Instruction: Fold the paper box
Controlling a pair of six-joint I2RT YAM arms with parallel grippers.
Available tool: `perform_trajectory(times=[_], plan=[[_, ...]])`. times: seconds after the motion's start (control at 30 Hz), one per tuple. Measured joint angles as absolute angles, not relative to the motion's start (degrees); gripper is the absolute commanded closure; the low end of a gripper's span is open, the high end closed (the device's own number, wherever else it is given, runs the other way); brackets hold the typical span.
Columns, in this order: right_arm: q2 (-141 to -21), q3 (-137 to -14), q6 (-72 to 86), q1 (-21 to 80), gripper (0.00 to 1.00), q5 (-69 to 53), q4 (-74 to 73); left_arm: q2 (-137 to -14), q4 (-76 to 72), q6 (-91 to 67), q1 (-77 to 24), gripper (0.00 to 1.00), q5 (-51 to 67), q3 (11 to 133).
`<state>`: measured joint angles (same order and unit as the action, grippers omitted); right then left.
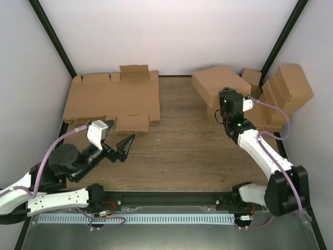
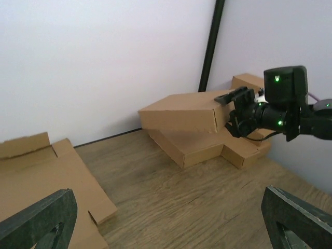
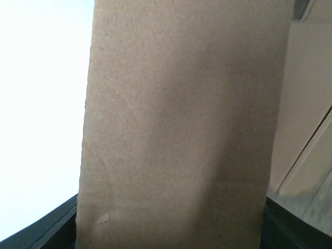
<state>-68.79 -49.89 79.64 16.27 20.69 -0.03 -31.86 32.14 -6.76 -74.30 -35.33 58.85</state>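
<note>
The paper box (image 1: 216,80) is a folded, wide, shallow brown cardboard mailer at the back right of the table. In the left wrist view the paper box (image 2: 179,111) hangs tilted above other cardboard. My right gripper (image 1: 225,104) holds its near end, and that gripper (image 2: 231,104) also shows from the side there. In the right wrist view the cardboard (image 3: 181,129) fills the whole span between the two dark fingers (image 3: 52,231). My left gripper (image 1: 122,148) hovers open over bare wood at the front left, with nothing between its fingertips (image 2: 41,218).
A pile of flat cardboard blanks (image 1: 112,101) lies at the back left. Finished brown boxes (image 1: 286,91) are stacked in the back right corner, and more cardboard (image 2: 207,148) lies under the held box. Black frame posts and white walls close in the back and sides.
</note>
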Motion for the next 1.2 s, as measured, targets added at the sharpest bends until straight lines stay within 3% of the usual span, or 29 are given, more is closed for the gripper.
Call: perform_trajectory(times=[0.27, 0.7, 1.03, 1.1, 1.2], plan=[[-77.5, -49.3, 83.5, 15.3, 0.57, 35.9, 9.9, -32.8, 32.8, -13.0, -74.3, 0.00, -38.5, 55.3], [-91.4, -53.9, 83.2, 12.5, 0.56, 38.0, 19.7, -30.8, 32.7, -14.6, -74.3, 0.00, -40.9, 50.4], [-95.8, -55.2, 83.4, 12.5, 0.56, 38.0, 21.5, -30.6, 32.7, -14.5, -74.3, 0.00, -41.4, 49.8], [-96.6, -55.9, 83.7, 12.5, 0.52, 38.1, 21.6, -30.4, 32.7, -14.5, -74.3, 0.00, -41.4, 49.7], [-97.0, -56.6, 84.3, 12.5, 0.26, 38.2, 21.1, -30.1, 32.7, -14.5, -74.3, 0.00, -41.4, 49.7]])
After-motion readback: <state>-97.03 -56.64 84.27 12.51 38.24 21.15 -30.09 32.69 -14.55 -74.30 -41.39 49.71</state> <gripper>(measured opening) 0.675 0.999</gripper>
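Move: Almost hidden under the folded box that the right hand already grips, the flat box it is being carried to lies about 14 cm ahead of that hand, 4 cm to its right and 21 cm below. The small box stands some 13 cm right of the flat box and 6 cm farther out; the low box is 13 cm right of it and 9 cm nearer. From the left hand, the flat box is roughly 39 cm ahead, 43 cm right and 35 cm down. Swinging the held box clockwise by some 20 degrees while shifting it right, the right hand then carries it mainly forward and down over the flat box, about 9 cm forward in all, keeping its pinch on the near end's top and bottom faces. The empty left hand, still wide open, sinks roughly 6 cm, well away from the boxes. ##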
